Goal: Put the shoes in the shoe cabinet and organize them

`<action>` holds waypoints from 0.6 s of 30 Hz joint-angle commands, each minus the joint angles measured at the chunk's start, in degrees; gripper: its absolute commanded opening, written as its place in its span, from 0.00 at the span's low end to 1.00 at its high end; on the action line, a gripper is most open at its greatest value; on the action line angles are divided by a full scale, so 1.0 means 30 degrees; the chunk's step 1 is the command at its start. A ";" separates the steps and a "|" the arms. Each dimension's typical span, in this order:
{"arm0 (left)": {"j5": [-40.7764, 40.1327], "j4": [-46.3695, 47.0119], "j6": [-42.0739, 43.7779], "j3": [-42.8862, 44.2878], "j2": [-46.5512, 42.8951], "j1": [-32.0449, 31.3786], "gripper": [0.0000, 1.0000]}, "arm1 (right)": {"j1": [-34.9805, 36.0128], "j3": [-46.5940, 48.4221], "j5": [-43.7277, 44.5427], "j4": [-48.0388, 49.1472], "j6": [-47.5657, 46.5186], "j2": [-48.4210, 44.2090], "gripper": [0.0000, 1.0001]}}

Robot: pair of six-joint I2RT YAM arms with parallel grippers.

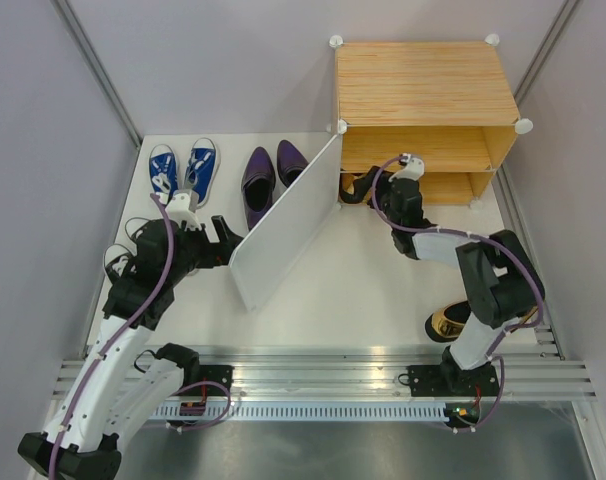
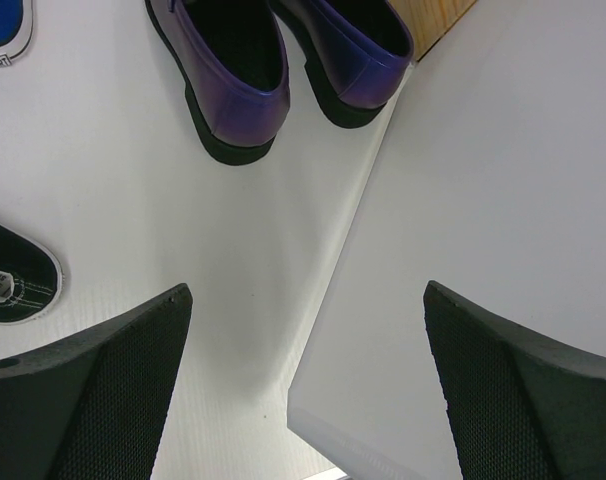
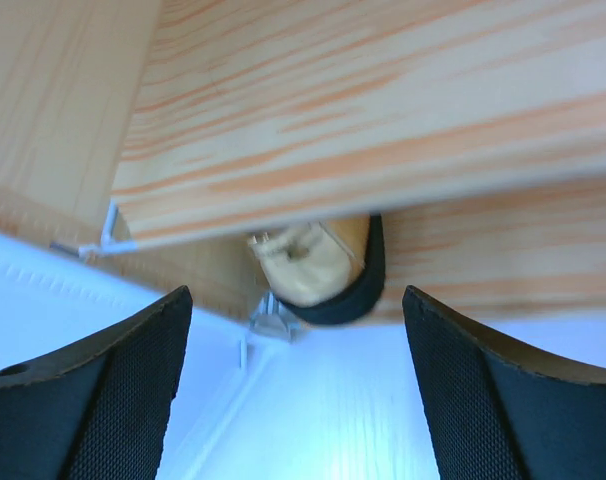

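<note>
The shoe cabinet (image 1: 423,85) stands at the back right, its white door (image 1: 288,220) swung open toward the front. One gold shoe (image 1: 355,187) lies in the lower shelf; its heel (image 3: 318,265) shows just ahead of my open right gripper (image 3: 298,400), which holds nothing. The other gold shoe (image 1: 450,322) lies by the right arm's base. My left gripper (image 1: 228,248) is open, with the door's free corner (image 2: 383,400) beside its fingers, untouched. Purple shoes (image 2: 243,80) and blue sneakers (image 1: 183,170) sit at the back left. A black shoe (image 2: 13,275) lies under the left arm.
Grey walls close in the white table (image 1: 363,290) on three sides. The open door splits the table into a left and a right part. A metal rail (image 1: 323,380) runs along the near edge by both arm bases.
</note>
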 commanded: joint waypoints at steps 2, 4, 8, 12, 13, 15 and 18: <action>-0.0503 0.0600 0.0553 0.0030 -0.0341 -0.0050 0.99 | -0.0056 -0.2283 0.1085 -0.2520 0.0267 -0.3516 0.87; -0.0534 0.0600 0.0553 0.0030 -0.0370 -0.0051 0.99 | 0.0002 -0.3160 0.2950 -0.5769 0.0969 -0.5618 0.86; -0.0416 0.0600 0.0553 0.0059 -0.0341 -0.0050 0.99 | 0.0003 -0.4423 0.7232 -1.1160 0.2695 -0.9520 0.87; -0.0357 0.0600 0.0524 0.0059 -0.0400 -0.0050 0.99 | 0.0003 -0.4165 1.0927 -1.7975 0.5858 -1.3531 0.89; -0.0328 0.0600 0.0524 0.0088 -0.0458 -0.0079 0.99 | 0.0032 -0.3959 1.1338 -1.9070 0.7372 -1.4006 0.90; -0.0299 0.0600 0.0524 0.0030 -0.0429 -0.0080 0.99 | -0.0026 -0.3461 1.2335 -2.2380 0.9077 -1.4711 0.92; -0.0357 0.0600 0.0495 0.0030 -0.0371 -0.0080 0.99 | 0.0003 -0.2231 1.3040 -2.6485 1.2304 -1.5299 0.94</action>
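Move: The gold shoe still on the table lies about 31 cm back and 23 cm right of the empty right hand, some 10 cm below it. The gold shoe already in the cabinet's lower left compartment has its middle about 12 cm ahead, 4 cm left and 8 cm lower; the open door's middle is roughly 17 cm back and 19 cm left, level in height. From the left hand, the table shoe is about 52 cm right, 8 cm back and 20 cm down. Draw the empty right gripper away from the shelved shoe and the cabinet front, back about 18 cm and right some 15 cm, towards the gold shoe left on the table. Swing it clockwise nearly 40 degrees and tip the fingers down about 15 on the way, keeping them wide open and touching nothing. ##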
